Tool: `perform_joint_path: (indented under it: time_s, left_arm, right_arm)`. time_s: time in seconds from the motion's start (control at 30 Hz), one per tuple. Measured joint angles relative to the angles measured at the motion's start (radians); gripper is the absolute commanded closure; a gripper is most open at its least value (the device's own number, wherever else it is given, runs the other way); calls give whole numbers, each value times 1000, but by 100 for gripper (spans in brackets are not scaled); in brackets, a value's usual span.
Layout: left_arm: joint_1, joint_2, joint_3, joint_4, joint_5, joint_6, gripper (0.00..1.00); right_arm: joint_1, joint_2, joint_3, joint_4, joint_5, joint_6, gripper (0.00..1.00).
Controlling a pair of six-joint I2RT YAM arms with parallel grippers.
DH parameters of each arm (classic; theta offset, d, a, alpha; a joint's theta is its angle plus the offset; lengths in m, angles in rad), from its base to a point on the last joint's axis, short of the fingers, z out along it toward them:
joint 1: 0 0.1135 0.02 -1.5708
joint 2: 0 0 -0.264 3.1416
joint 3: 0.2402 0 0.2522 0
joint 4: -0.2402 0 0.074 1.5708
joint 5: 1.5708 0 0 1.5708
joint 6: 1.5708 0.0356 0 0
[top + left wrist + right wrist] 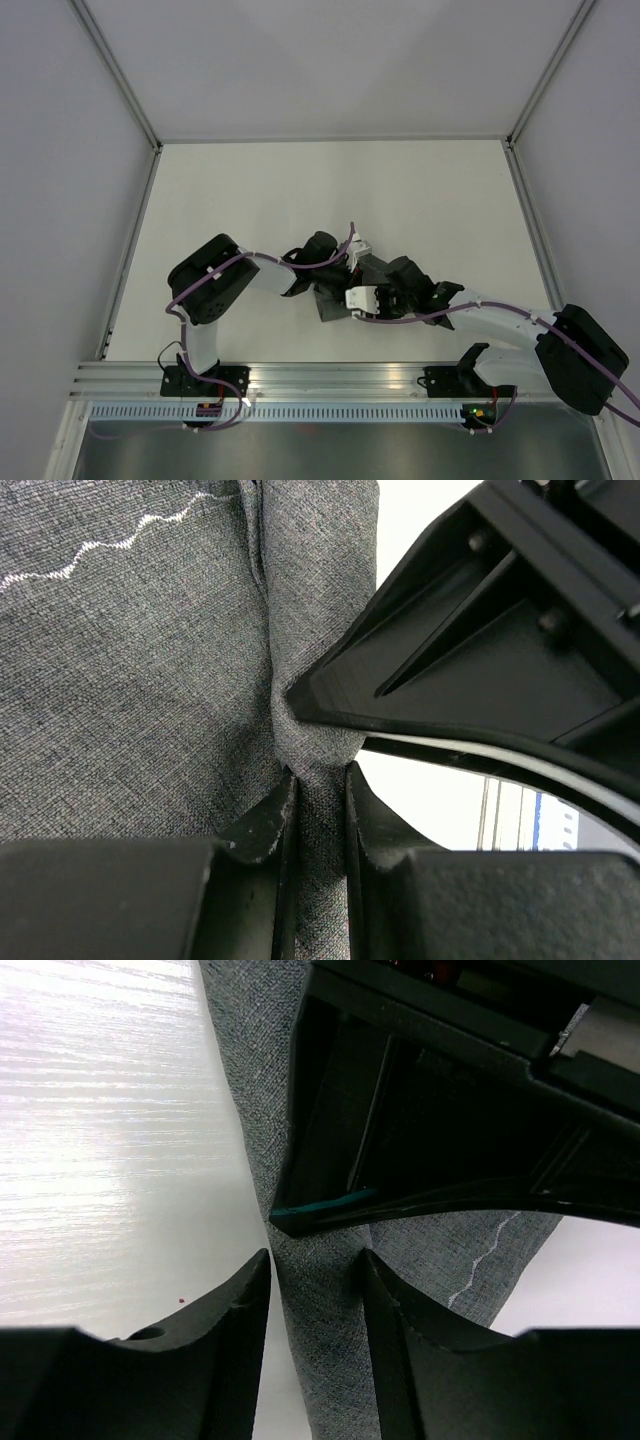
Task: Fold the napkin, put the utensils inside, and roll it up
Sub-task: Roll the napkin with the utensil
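Note:
The dark grey napkin [332, 306] lies bunched near the table's front middle, mostly hidden under both grippers. My left gripper [318, 780] [345, 272] is shut on a narrow fold of the cloth. A light zigzag stitch line [130, 542] runs across the napkin [150, 680] beside it. My right gripper [317, 1255] [372, 282] comes from the opposite side, both fingertips touching a thicker fold of the napkin [245, 1040]. The two grippers nearly meet tip to tip. One right finger [480, 650] fills the left wrist view's upper right. No utensils are in view.
The white table [300, 190] spreads behind and beside the arms, bounded by grey walls with metal corner posts. An aluminium rail [330, 378] runs along the near edge by both arm bases.

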Motion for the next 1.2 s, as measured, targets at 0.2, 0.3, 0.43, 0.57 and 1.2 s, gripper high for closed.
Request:
perform_joint_path:
  time_s: [0.2,0.3,0.43,0.57,1.2]
  left_arm:
    - [3,-1,2,-9,2,0,93]
    - [6,-5,3,-22,4,0,91]
    - [15,-7,12,-55,9,0,81]
    - [23,-22,17,-98,0,1,75]
    - [71,-129,36,-336,-144,0,58]
  right_arm:
    - [5,29,-1,23,12,-19,76]
    - [7,34,-1,27,15,-22,80]
    - [9,47,3,34,14,-29,89]
    - [10,84,35,21,3,-35,92]
    - [13,198,140,-31,-19,-31,96]
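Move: The napkin roll is already between the left fingers, its middle at the hand point; its left end lies about 7 cm to the left, 1 cm back and 1 cm lower. The flat part of the napkin spreads some 6 cm ahead and 2 cm to the right, 1 cm lower. From the right hand, whose open fingers straddle the roll, it lies straight below by about 1 cm; the flat part is 6 cm ahead, 5 cm left and 2 cm lower. The right fingers close and pinch the napkin roll while sinking about 1 cm, then keep that grip and carry the roll some 2 cm left and a little forward. The left hand at first keeps its pinch, then opens and slips about 4 cm left and 2.5 cm forward towards the roll's left end, swinging some 10 degrees counter-clockwise, its left side tipping up about as much. ##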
